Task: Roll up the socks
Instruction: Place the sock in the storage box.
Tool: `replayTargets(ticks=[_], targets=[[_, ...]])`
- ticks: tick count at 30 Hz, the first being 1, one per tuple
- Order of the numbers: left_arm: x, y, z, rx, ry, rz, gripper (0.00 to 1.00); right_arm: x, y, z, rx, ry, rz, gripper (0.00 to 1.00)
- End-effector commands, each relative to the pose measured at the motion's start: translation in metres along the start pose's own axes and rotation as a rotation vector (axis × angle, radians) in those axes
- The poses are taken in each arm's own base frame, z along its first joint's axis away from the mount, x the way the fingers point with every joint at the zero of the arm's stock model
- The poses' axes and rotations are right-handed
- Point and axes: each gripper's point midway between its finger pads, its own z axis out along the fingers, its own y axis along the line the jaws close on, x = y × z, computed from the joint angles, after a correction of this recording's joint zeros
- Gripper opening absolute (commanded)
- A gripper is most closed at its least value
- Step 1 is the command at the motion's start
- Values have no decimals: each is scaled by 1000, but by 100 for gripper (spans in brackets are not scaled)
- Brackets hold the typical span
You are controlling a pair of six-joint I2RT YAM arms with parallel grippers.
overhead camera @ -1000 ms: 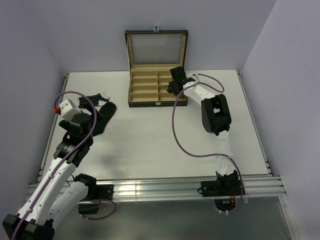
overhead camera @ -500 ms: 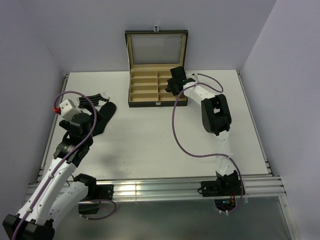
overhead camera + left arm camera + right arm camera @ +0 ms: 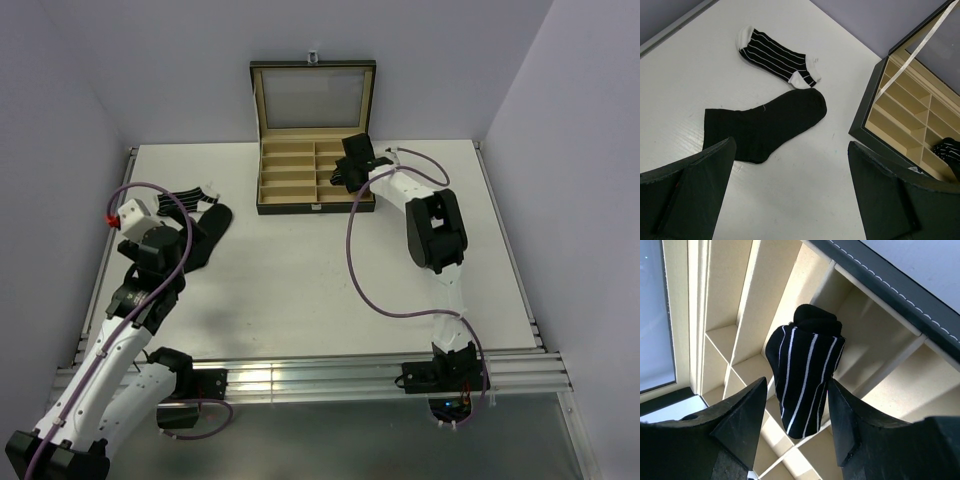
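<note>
Two socks lie flat at the table's left: a black one with thin white stripes point(image 3: 777, 55) point(image 3: 190, 197) and a plain black one point(image 3: 765, 127) point(image 3: 207, 235) just nearer. My left gripper point(image 3: 792, 145) hovers open over bare table short of the plain sock, holding nothing. A rolled striped sock bundle point(image 3: 802, 360) point(image 3: 949, 150) sits in a tan compartment of the black box point(image 3: 300, 208). My right gripper point(image 3: 797, 381) point(image 3: 350, 165) is over the box's right side. It is open around the bundle, with a gap at the left finger while the right finger point(image 3: 840, 405) brushes the fabric.
The box stands at the back middle with its glass lid point(image 3: 314, 95) upright against the rear wall. Its tan dividers point(image 3: 875, 375) surround the bundle closely. Raised rails edge the table point(image 3: 330, 290) on the left and right. A purple cable point(image 3: 352, 255) loops beside the right arm.
My right gripper's jaws have spread wider around the striped bundle in the box, and that arm has shifted slightly. The left arm and both flat socks are unmoved.
</note>
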Motion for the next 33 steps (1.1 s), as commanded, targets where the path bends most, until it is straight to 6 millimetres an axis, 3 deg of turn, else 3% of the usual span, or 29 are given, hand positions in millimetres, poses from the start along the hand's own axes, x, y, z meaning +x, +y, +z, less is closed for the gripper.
replayTargets(ticks=[1, 12, 18, 20, 21, 24, 26, 33], targets=[[-7, -4, -2, 25, -20, -31, 100, -6, -6, -24, 40, -6, -21, 60], [-10, -5, -4, 33, -26, -42, 100, -2, -12, -43, 48, -1, -62, 62], [-11, -5, -6, 38, -28, -49, 100, -11, -11, -59, 23, -20, -76, 62], [-12, -5, -7, 40, -31, -52, 99, -16, -7, -65, 8, -41, -95, 56], [-12, -5, -7, 40, -30, -51, 99, -21, 0, -72, -17, -59, -134, 43], [-12, -3, -7, 32, -32, -53, 99, -32, 17, -79, -68, -93, -254, 36], [-13, -3, -8, 30, -35, -55, 100, -39, 29, -80, -89, -107, -306, 25], [-12, 0, -6, 16, -35, -49, 99, -35, 42, -48, -164, -19, -540, 15]])
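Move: Between and just beyond the right hand's open fingers sits the rolled sock in the storage box, about 2 cm ahead, neither left nor right, and 3 cm below. From that hand the storage box's middle is roughly 9 cm left and 4 cm ahead, and the box's right wall some 8 cm right and 4 cm ahead. From the left hand the rolled sock lies about 30 cm ahead, 35 cm right and 19 cm lower. Backing out from around the rolled sock, the already open right hand leaves it in its compartment, drawing about 5 cm back towards the base and drifting slightly right. It then shuts its fingers nearly all the way, empty, while rising to some 6.5 cm above its start and swinging forward again by 3 cm, its left side dipping and the wrist turning counter-clockwise, each about 15 degrees. ##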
